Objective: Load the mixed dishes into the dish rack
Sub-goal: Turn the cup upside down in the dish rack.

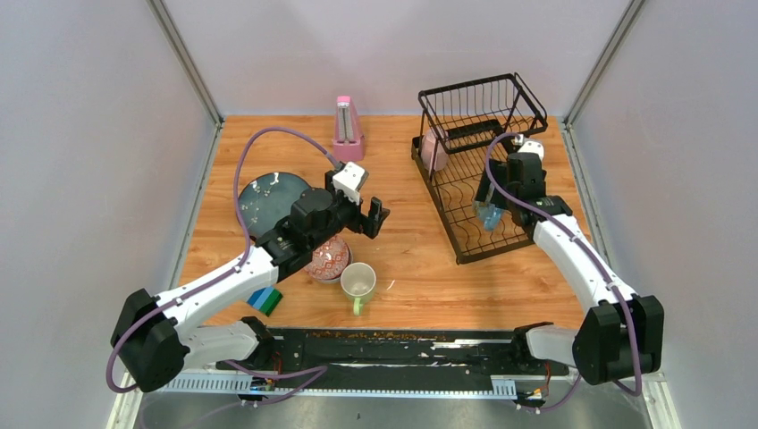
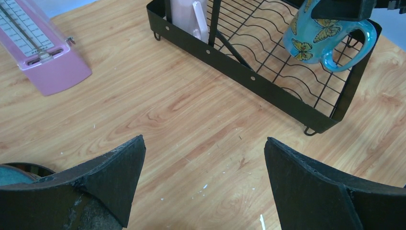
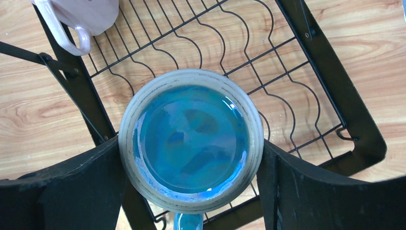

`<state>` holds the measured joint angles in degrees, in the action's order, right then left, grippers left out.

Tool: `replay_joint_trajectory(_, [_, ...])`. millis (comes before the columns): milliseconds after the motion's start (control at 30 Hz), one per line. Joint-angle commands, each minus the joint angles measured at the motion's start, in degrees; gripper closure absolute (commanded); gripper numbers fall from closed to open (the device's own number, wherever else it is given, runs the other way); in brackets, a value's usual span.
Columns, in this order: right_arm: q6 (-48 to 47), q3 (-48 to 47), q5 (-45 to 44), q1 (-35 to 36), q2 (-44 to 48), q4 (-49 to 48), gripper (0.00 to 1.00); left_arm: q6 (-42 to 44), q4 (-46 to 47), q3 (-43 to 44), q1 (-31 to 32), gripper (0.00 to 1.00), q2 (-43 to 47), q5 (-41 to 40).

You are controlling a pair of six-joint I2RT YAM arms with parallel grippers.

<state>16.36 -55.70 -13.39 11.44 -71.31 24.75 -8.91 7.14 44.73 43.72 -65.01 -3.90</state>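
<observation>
My right gripper (image 3: 191, 155) is shut on a blue butterfly-patterned mug (image 3: 191, 139), one finger pressed on each side of its rim. It holds the mug (image 2: 316, 38) tilted just above the near end of the black wire dish rack (image 1: 444, 214). A pink-white mug (image 1: 433, 147) lies in the rack's far end. My left gripper (image 1: 371, 217) hangs open over bare wood, nothing between its fingers (image 2: 119, 177). Below its arm sit a red-patterned bowl (image 1: 329, 259), a pale green mug (image 1: 358, 282) and a blue-grey flecked plate (image 1: 268, 198).
A pink metronome (image 1: 347, 130) stands at the back centre of the table. A small blue-green striped block (image 1: 265, 299) lies near the left arm's base. The rack's taller basket section (image 1: 483, 103) rises at the far end.
</observation>
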Motion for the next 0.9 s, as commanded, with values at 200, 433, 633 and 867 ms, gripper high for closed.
replay_joint_trajectory(200, [-4.2, -0.8, -5.3, 0.0, -6.0, -14.4, 0.97, -1.1, -0.3, 2.4, -0.5, 0.00, -0.3, -0.6])
replay_joint_trajectory(433, [-3.9, -0.6, -5.1, -0.1, -10.8, -14.9, 0.90, -1.2, -0.5, 2.4, -0.6, 0.00, -0.3, -0.6])
replay_joint_trajectory(633, [-3.9, -0.1, -3.8, 0.0, -11.5, -13.6, 0.75, -0.9, -0.6, 2.0, -0.7, 0.00, 0.2, -1.1])
replay_joint_trajectory(867, [-5.0, -0.9, -3.8, -0.1, -10.6, -12.0, 0.37, -1.0, -0.4, 2.3, -0.7, 0.00, -0.4, -0.5])
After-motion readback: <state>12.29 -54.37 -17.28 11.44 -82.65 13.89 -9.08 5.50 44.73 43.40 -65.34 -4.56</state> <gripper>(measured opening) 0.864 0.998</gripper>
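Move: The blue cup is already held mouth-down in the right gripper. Its place on the rack's front wires lies about 5 cm ahead of that hand, 1 cm to its right and 11 cm below. From the same hand, the pink cup in the rack stands some 15 cm ahead and 11 cm left, 8 cm lower. The cup's place lies roughly 9 cm ahead of the left hand, 25 cm right and 17 cm below. Lower the right gripper about 5 cm while carrying the upside-down blue cup some 4 cm forward, down towards the front wires of the rack. Sink most steeply in the middle, then ease forward almost level and stop there. Keep the pinch on the cup unchanged, letting the wrist roll only slightly, its left side dipping about 5 degrees. ##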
